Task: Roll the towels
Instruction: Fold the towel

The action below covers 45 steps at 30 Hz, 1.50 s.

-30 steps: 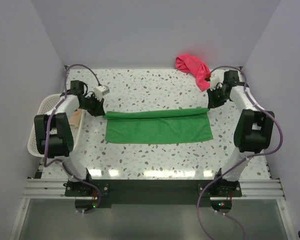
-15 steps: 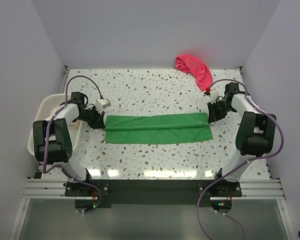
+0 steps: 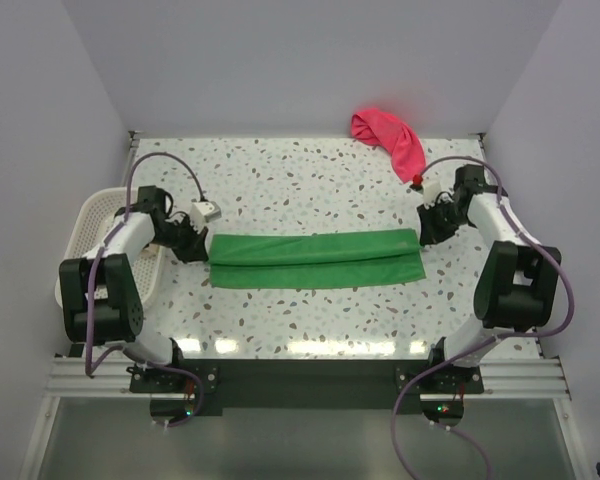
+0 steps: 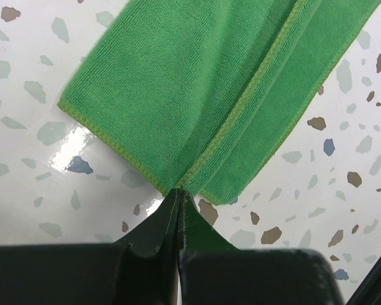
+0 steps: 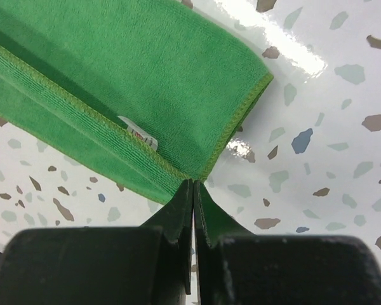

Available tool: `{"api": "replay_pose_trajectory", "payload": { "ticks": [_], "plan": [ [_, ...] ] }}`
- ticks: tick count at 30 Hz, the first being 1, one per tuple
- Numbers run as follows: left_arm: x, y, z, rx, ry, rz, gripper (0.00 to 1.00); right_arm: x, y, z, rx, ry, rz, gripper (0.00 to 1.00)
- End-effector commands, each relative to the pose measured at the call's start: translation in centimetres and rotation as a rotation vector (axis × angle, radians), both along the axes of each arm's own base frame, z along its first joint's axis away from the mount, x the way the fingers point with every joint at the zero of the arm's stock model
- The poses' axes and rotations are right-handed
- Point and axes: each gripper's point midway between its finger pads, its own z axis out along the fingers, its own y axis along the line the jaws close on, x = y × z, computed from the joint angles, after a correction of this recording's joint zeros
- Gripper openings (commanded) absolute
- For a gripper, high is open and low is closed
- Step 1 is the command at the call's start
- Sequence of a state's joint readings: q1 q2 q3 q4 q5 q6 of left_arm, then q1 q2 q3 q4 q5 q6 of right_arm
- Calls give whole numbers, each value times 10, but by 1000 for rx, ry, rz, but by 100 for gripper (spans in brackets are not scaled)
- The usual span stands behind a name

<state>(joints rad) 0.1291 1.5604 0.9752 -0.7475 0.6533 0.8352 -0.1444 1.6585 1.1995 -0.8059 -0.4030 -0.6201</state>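
Observation:
A bright green towel (image 3: 315, 258) lies folded lengthwise across the middle of the speckled table, a long strip with its upper layer laid over the lower one. My left gripper (image 3: 206, 244) is shut on the towel's left corner (image 4: 178, 184), pinching the hemmed edge. On the other side my right gripper (image 3: 420, 236) is shut on the right corner (image 5: 192, 178), beside a small white label (image 5: 137, 130). A pink-red towel (image 3: 388, 138) lies crumpled at the back right. A pale peach-orange towel (image 3: 156, 237) shows partly in the basket, behind the left arm.
A white mesh basket (image 3: 88, 222) stands at the table's left edge, next to the left arm. Walls close in the table on the left, back and right. The arm bases and a black rail (image 3: 300, 375) run along the near edge.
Both grippers have drawn the towel's far edge toward the near side, folding it over. The green towel is still a narrow strip, and both arms have lowered.

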Motion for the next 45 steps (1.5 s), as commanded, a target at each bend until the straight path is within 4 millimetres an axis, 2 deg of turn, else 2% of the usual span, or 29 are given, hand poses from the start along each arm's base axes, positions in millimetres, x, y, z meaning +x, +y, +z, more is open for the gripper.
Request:
{"api": "replay_pose_trajectory", "payload": {
  "ticks": [1, 6, 10, 14, 18, 23, 30, 35, 40, 41, 42, 43, 45],
  "plan": [
    [-14, 1, 6, 5, -6, -60, 0, -16, -5, -3, -32, 21, 34, 0],
    [-28, 3, -6, 26, 28, -82, 0, -31, -4, -20, -33, 66, 52, 0],
    [-36, 3, -21, 22, 76, -83, 0, -41, -7, -43, -48, 123, 58, 0],
    [-31, 5, -30, 39, 74, -49, 0, -44, -8, -53, -52, 135, 59, 0],
    [-28, 5, -31, 38, 76, -38, 0, -40, -8, -49, -49, 126, 54, 0],
    [-25, 2, -20, 23, 59, -50, 0, -32, -9, -33, -51, 92, 53, 0],
    [-31, -1, -4, 12, 50, -90, 0, -38, -8, -16, -57, 71, 79, 0],
    [-42, -2, -9, 7, 75, -105, 0, -46, -10, -28, -69, 102, 88, 0],
    [-42, -1, -18, 13, 81, -99, 0, -41, -12, -40, -71, 124, 71, 0],
    [-42, -2, -20, 12, 90, -99, 6, -41, -11, -42, -68, 133, 73, 1],
    [-42, -2, -20, 10, 92, -99, 13, -44, -10, -45, -59, 161, 78, 8],
    [-42, -2, -19, 10, 93, -104, 28, -42, -10, -43, -55, 159, 82, 26],
    [-40, -4, -13, -2, 88, -115, 37, -42, -8, -35, -47, 148, 85, 44]
  ]
}}
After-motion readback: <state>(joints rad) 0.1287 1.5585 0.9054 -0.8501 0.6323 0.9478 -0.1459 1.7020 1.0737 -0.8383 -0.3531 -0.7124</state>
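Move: Each hand already holds one end of the green towel's lifted edge. The near-left corner of the towel's lower layer lies about 6 cm back of the left hand, 1 cm right and 3 cm below; the near-right corner lies about 7 cm straight back of the right hand and 5 cm below. The basket's middle is some 23 cm left and 2 cm ahead of the left hand. The pink towel is roughly 26 cm ahead and 8 cm left of the right hand. Still pinching the edge's two ends, both hands carry it back towards the green towel's near edge, some 4 to 5 cm, sinking 3 cm on the left and over 5 on the right, tilting slightly. They ease up a little, then the fingers open to about a third and let go of the corners, the right hand dipping again as it opens. ##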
